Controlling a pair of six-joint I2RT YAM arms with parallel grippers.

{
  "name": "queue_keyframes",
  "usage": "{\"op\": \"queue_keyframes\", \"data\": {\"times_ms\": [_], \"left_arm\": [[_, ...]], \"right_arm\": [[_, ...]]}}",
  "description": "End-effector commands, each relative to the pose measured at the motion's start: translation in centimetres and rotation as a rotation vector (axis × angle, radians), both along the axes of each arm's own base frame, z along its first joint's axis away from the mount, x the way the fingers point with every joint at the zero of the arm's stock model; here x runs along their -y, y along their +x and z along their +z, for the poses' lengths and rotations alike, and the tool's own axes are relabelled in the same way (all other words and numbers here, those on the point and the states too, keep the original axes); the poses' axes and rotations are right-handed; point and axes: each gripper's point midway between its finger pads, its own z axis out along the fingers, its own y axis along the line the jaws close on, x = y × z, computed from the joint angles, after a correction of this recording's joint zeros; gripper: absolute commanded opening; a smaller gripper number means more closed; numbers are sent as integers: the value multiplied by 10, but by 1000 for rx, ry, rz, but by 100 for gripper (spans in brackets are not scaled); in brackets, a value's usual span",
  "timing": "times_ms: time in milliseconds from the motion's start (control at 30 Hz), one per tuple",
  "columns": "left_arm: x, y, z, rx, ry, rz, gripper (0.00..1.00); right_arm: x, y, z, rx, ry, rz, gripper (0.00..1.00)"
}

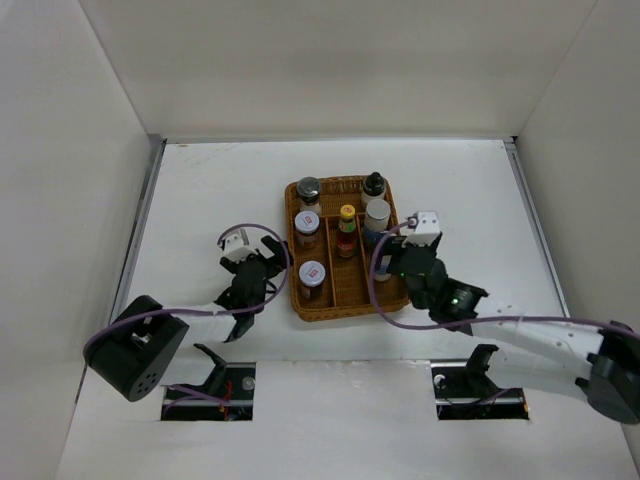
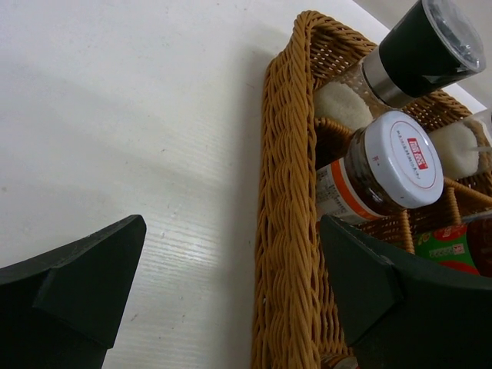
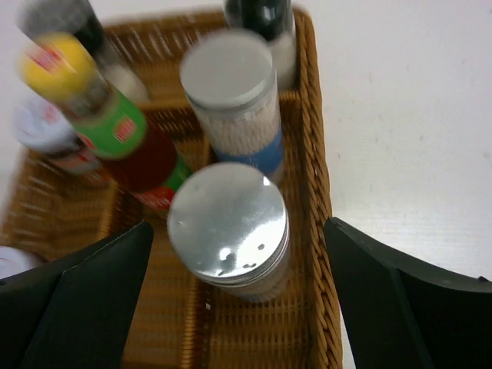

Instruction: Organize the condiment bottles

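The condiment bottles stand in the brown wicker tray point(image 1: 297, 300). My right gripper point(image 3: 237, 257) is open over the tray's near right compartment. A tall silver-capped bottle point(image 3: 227, 219) stands between its fingers, with a gap on each side. Behind it are a second silver-capped bottle point(image 3: 232, 84), the black-capped bottle point(image 3: 261, 17), and a slim red yellow-capped bottle point(image 3: 127, 142). My left gripper point(image 2: 231, 231) is open at the tray's left wall point(image 2: 288, 200), one finger over the table and one over the tray. A white-lidded jar point(image 2: 392, 161) and the shaker point(image 2: 419, 50) stand just inside.
White walls enclose the table point(image 1: 200, 190) on the left, back and right. Another white-lidded jar point(image 1: 312, 273) sits in the tray's near left compartment. Two cut-outs near the arm bases point(image 1: 225, 385) break the front edge.
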Motion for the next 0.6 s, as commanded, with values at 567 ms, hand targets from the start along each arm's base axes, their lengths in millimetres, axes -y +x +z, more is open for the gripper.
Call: {"op": "queue_keyframes", "data": {"times_ms": [567], "left_arm": [[-5,-13,54,-11,-1,-15,100]], "right_arm": [[156,48,39,281,470,-438,100]]}}
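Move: The open right hand is just above the silver-lidded front jar it has let go in the tray, the jar's middle about 5 cm below, 1 cm ahead and 1 cm left. The rear jar stands some 9 cm ahead and 3 cm left of the hand, the sauce bottle about 6 cm ahead and 10 cm left, both some 5 cm lower. From the left hand, the front jar is roughly 30 cm right, level ahead and 3 cm lower. Right hand rises off the front jar, arcs about 17 cm right turning clockwise, sinks; left lifts 4 cm. ##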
